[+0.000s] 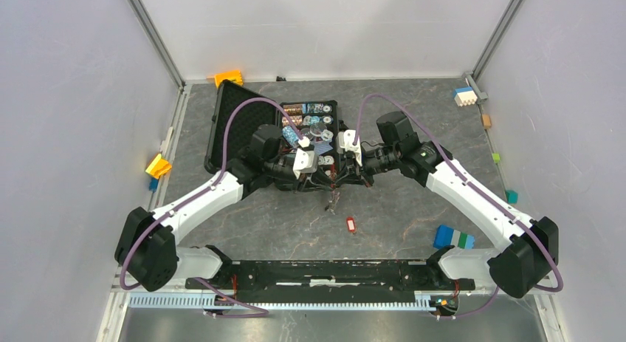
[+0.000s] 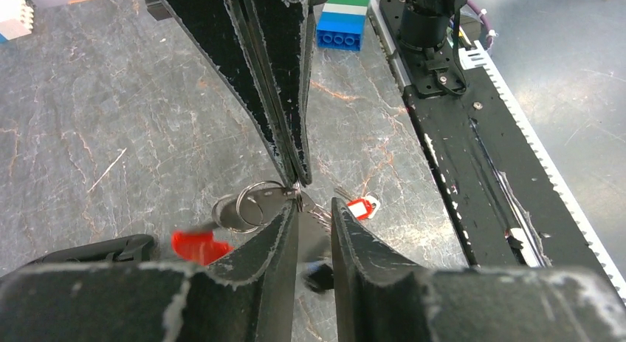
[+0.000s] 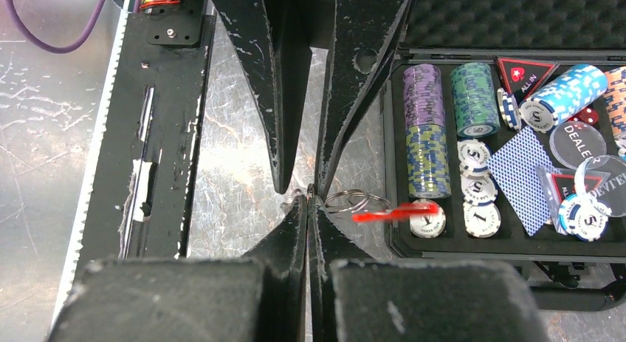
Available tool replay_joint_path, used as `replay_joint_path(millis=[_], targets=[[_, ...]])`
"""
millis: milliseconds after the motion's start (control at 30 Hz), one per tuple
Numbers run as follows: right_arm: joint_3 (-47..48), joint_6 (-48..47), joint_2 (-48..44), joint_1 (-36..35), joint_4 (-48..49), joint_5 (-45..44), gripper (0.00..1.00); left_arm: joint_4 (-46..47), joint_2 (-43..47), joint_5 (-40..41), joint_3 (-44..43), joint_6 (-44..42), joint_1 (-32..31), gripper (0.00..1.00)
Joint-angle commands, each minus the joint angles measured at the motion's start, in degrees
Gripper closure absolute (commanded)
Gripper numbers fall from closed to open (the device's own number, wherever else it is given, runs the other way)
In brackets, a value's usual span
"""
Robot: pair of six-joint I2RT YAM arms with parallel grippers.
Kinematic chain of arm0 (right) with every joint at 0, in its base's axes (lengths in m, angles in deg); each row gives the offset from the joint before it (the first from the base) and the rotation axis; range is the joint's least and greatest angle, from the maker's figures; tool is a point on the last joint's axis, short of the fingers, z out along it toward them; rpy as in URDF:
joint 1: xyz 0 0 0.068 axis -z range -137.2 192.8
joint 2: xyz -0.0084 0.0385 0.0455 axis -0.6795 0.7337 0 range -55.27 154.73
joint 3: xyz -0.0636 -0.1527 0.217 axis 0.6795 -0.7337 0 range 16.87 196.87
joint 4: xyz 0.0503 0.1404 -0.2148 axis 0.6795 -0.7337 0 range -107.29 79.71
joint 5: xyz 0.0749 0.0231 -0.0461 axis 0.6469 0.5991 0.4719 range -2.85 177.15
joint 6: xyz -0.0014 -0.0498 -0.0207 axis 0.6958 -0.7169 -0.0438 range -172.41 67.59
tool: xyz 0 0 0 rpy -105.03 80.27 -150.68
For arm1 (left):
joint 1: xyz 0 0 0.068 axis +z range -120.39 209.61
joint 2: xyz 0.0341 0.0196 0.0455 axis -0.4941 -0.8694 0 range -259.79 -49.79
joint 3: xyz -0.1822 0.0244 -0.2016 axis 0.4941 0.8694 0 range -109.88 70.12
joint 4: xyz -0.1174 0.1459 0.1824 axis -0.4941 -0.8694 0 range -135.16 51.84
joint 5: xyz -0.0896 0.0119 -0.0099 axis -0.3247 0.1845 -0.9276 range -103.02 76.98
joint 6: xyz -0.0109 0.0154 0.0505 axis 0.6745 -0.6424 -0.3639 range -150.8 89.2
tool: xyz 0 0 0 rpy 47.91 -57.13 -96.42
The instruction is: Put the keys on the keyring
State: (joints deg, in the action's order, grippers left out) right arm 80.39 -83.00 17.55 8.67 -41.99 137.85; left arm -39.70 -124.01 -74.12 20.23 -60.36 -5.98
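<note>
My right gripper (image 3: 308, 200) is shut on the keyring (image 3: 353, 198), pinching its edge above the table. The ring hangs to one side, its red tag (image 3: 395, 213) blurred. In the left wrist view the ring (image 2: 225, 213) and tag (image 2: 198, 246) sit just left of my left gripper (image 2: 314, 205). Its fingers stand a key's width apart, with nothing held between them. The right gripper's fingers (image 2: 284, 135) reach down to the ring there. A red key (image 2: 360, 207) tag with a white label lies loose on the table (image 1: 351, 224), below the two grippers.
An open black case (image 1: 229, 128) of poker chips (image 3: 472, 98) and cards lies just behind the grippers. A blue, green and white block (image 1: 452, 237) sits near the right arm. Small blocks line the edges: orange (image 1: 229, 77), yellow (image 1: 158, 165), white (image 1: 463, 97). The black base rail (image 1: 325, 272) runs along the near edge.
</note>
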Motion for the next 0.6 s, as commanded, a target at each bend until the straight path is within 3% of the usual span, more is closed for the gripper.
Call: replay_joint_path(millis=[0, 333, 567], targets=[[1.6, 1.1, -1.0, -0.1, 2.6, 0.4, 1.00, 3.0, -0.5, -0.5, -2.8, 1.3, -0.6, 0.72], [1.2, 1.6, -1.1, -0.1, 3.1, 0.7, 1.00, 2.9, -1.4, -0.2, -3.4, 1.6, -1.0, 0.82], [1.1, 2.0, -1.0, -0.2, 3.3, 0.8, 1.00, 3.2, -1.9, 0.1, -3.5, 1.6, -1.2, 0.98]])
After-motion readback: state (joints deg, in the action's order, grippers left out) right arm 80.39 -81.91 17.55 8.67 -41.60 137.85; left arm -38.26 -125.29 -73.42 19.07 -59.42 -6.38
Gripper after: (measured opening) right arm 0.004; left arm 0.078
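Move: The ring of the keyring is held in my shut right fingers, its middle about 2 cm ahead of that hand and 1 cm below it. From my part-open left hand, the ring's middle lies some 2 cm ahead, 1 cm to the right and 1 cm down. The red key on it sits about 4 cm ahead of my left hand, level sideways and 1 cm lower. On the table roughly 19 cm below lies the red tag, about 9 cm back and 6 cm right. I close my left fingers from about a third open to nearly shut on the near edge of the keyring, right beside my right fingertips. As they close, I ease the left hand roughly 0.5 cm forward and as much to the right, barely turning the wrist. My right hand stays in place, shut, and keeps its hold. ##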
